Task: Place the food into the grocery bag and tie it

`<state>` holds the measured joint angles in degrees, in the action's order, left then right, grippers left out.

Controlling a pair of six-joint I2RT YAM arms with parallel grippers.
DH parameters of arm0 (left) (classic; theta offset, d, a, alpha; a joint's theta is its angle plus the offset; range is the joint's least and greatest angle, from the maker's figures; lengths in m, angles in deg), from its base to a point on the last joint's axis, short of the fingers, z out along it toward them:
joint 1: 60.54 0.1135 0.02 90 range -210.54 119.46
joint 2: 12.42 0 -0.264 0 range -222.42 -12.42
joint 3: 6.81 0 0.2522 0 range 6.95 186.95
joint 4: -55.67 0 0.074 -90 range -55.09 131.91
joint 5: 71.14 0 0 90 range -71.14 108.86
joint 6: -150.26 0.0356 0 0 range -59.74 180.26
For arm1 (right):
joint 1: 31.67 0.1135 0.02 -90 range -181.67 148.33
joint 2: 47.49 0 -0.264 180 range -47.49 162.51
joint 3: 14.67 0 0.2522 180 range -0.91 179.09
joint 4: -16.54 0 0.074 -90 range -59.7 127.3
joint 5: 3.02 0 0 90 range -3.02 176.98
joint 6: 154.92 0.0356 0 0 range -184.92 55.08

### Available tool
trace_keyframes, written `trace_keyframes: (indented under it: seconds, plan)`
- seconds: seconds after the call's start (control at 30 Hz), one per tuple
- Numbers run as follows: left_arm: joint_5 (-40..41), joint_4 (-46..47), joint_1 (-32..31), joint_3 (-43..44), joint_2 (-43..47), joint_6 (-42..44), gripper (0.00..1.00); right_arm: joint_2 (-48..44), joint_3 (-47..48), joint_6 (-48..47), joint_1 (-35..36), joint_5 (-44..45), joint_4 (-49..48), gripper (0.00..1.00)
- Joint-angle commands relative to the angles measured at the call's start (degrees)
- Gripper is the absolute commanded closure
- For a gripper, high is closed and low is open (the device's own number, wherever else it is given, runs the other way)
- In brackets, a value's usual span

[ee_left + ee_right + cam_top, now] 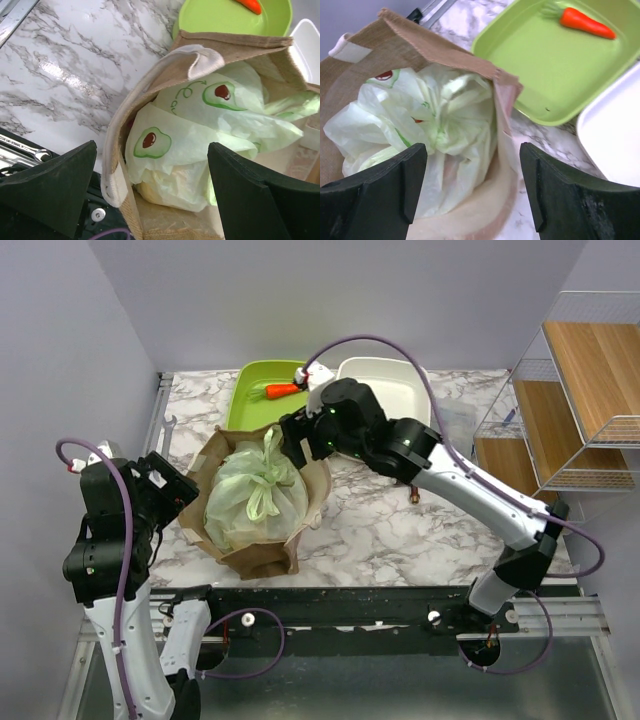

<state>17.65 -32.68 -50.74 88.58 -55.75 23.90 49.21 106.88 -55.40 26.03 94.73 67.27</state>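
The grocery bag (252, 502), thin pale-green plastic with avocado prints, sits inside a stiff brown bag (222, 448), with its handles knotted on top (266, 468). The food is hidden inside it; only a pale yellowish lump (150, 192) shows through the plastic. My left gripper (183, 490) is open at the brown bag's left side, and its fingers straddle that bag's rim (150, 85) and the grocery bag (200, 135). Over the brown bag's far right rim (435, 47), my right gripper (296, 436) is open and holds nothing, with the grocery bag (425, 130) below it.
A lime-green tray (250, 400) holding an orange toy carrot (282, 391) lies behind the bags, with a white tray (390, 380) to its right. A wire shelf rack (575, 390) stands at the right edge. Grey walls close in the left and back.
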Motion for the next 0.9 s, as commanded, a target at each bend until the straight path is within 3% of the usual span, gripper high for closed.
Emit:
trace_keyframes:
  seconds: [0.0, 0.13, 0.57, 0.8, 0.87]
  plan:
    - [4.2, 2.9, 0.4, -6.2, 2.8, -0.9, 0.07, -6.7, -6.0, 3.2, 0.4, 11.4, 3.3, 0.19]
    - [4.1, 4.0, 0.4, -9.4, 4.0, -0.8, 0.08, -9.1, -10.9, 8.5, 0.3, 14.0, 6.4, 0.19]
    - [6.0, 5.9, 0.4, -16.9, 6.0, 0.0, 0.13, -10.2, -22.1, 19.6, 0.3, 6.5, 3.3, 0.37]
    - [3.5, 7.2, 0.4, -21.4, 6.8, -0.3, 0.38, -9.4, -22.8, 19.3, 0.3, 4.9, 2.8, 0.62]
    - [2.3, 7.6, 0.4, -21.8, 7.0, 0.3, 0.57, -9.4, -22.9, 18.9, 0.3, 4.5, 2.6, 0.69]
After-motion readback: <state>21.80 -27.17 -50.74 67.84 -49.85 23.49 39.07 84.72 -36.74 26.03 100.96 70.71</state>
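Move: The brown paper bag's left rim lies almost straight below my left hand, about 12 cm down. The tied grocery bag inside sits some 4 cm ahead of that hand, 13 cm right and 20 cm down. From my right hand, the paper bag's right rim is about 7 cm right, 3 cm back and 11 cm down, with the grocery bag 9 cm left and 6 cm back, and the green tray 16 cm ahead and 5 cm left. I swing my right hand clear of the tied grocery bag, about 7 cm to the right, then take it down roughly 10 cm and a little back, turning clockwise and tipping the fingers down over the paper bag's right rim. Meanwhile I lower my left hand nearly straight onto the left rim. Both grippers narrow around the rims without shutting, the right further. ##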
